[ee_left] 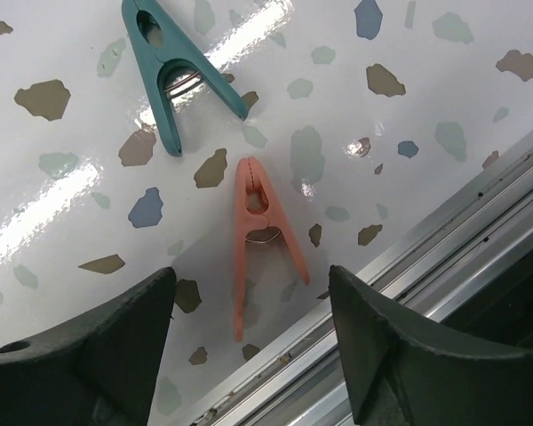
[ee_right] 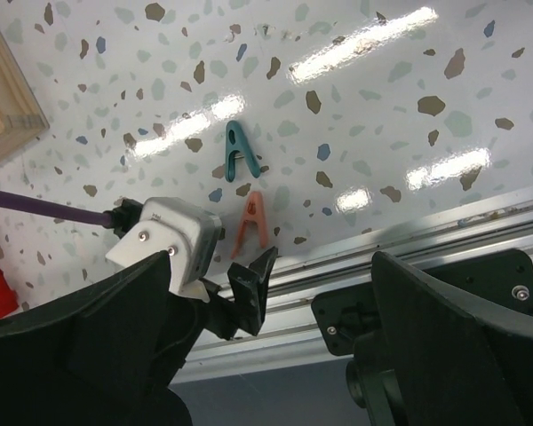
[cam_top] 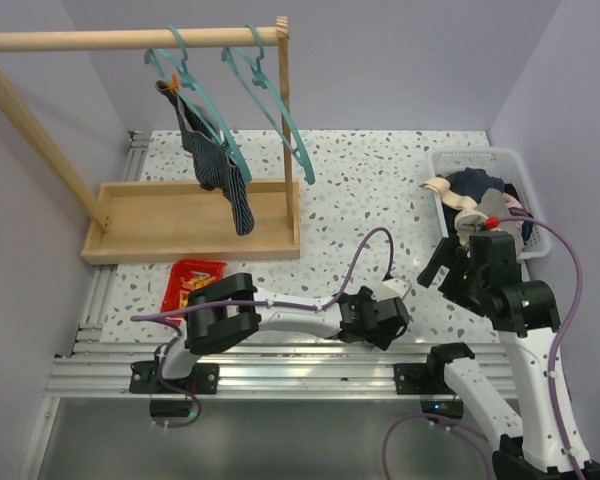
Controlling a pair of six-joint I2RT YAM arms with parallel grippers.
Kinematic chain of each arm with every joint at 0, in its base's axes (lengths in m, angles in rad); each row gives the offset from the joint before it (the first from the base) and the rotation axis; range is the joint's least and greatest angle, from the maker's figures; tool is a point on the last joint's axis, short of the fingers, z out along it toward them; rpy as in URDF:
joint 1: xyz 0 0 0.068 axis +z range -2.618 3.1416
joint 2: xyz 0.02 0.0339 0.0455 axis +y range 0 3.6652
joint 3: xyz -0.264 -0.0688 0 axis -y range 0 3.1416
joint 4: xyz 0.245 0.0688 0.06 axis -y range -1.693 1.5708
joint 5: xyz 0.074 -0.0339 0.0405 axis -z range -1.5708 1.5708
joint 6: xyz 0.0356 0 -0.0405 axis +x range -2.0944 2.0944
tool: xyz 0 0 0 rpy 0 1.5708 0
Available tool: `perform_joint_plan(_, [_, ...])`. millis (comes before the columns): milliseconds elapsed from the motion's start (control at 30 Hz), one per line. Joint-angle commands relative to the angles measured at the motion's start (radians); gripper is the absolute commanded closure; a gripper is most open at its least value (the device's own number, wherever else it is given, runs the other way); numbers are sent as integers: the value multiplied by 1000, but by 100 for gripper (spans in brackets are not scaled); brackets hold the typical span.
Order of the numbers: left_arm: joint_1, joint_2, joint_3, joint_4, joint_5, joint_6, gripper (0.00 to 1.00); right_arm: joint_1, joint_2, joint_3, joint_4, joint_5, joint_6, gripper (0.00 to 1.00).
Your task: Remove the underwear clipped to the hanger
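The dark navy striped underwear (cam_top: 218, 168) hangs from the left teal hanger (cam_top: 185, 75), held by an orange clip (cam_top: 167, 87). The right teal hanger (cam_top: 277, 112) is bare. The grey-beige underwear (cam_top: 452, 194) lies in the white basket (cam_top: 485, 157). My left gripper (cam_top: 405, 305) is open and empty, low over the table's near edge, above a salmon clip (ee_left: 259, 232) and a teal clip (ee_left: 173, 67). My right gripper (cam_top: 438, 268) is open and empty beside the basket. The right wrist view shows the left gripper (ee_right: 253, 288) and both clips (ee_right: 238, 149).
The wooden rack's rod (cam_top: 120, 40) and base tray (cam_top: 130, 245) stand at the back left. A red tray (cam_top: 192, 283) with clips lies in front of it. Dark cloth (cam_top: 480, 185) also fills the basket. An aluminium rail (ee_left: 426, 240) runs along the table's near edge.
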Motion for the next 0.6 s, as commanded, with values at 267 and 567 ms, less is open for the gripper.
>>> perform_joint_plan(267, [-9,59,-6,36,-41,-7,63,2,27,23,28,9,15,2])
perform_joint_plan(567, [-7,-96,-167,-39,-167,-53,93,0,30,25,34,10,11,2])
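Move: The left hand is already down at the table with its fingers spread around the legs of the pink clothespin. The pin's middle is about 2 cm ahead, 2 cm to the right and a centimetre lower. The teal clothespin lies some 8 cm ahead and 3 cm right, and the metal rail's near edge runs about 3 cm behind the fingers. From the idle right hand, the pink pin is roughly 11 cm left, 1 cm back and 19 cm below. Creeping under a centimetre forward and to the right, almost level, the left hand closes from about three-quarters open to nearly shut and pinches the pink clothespin's two legs between its fingertips. With the grip made, it starts off to the left, going nearly 2 cm with the pin held and the wrist turning only slightly. ##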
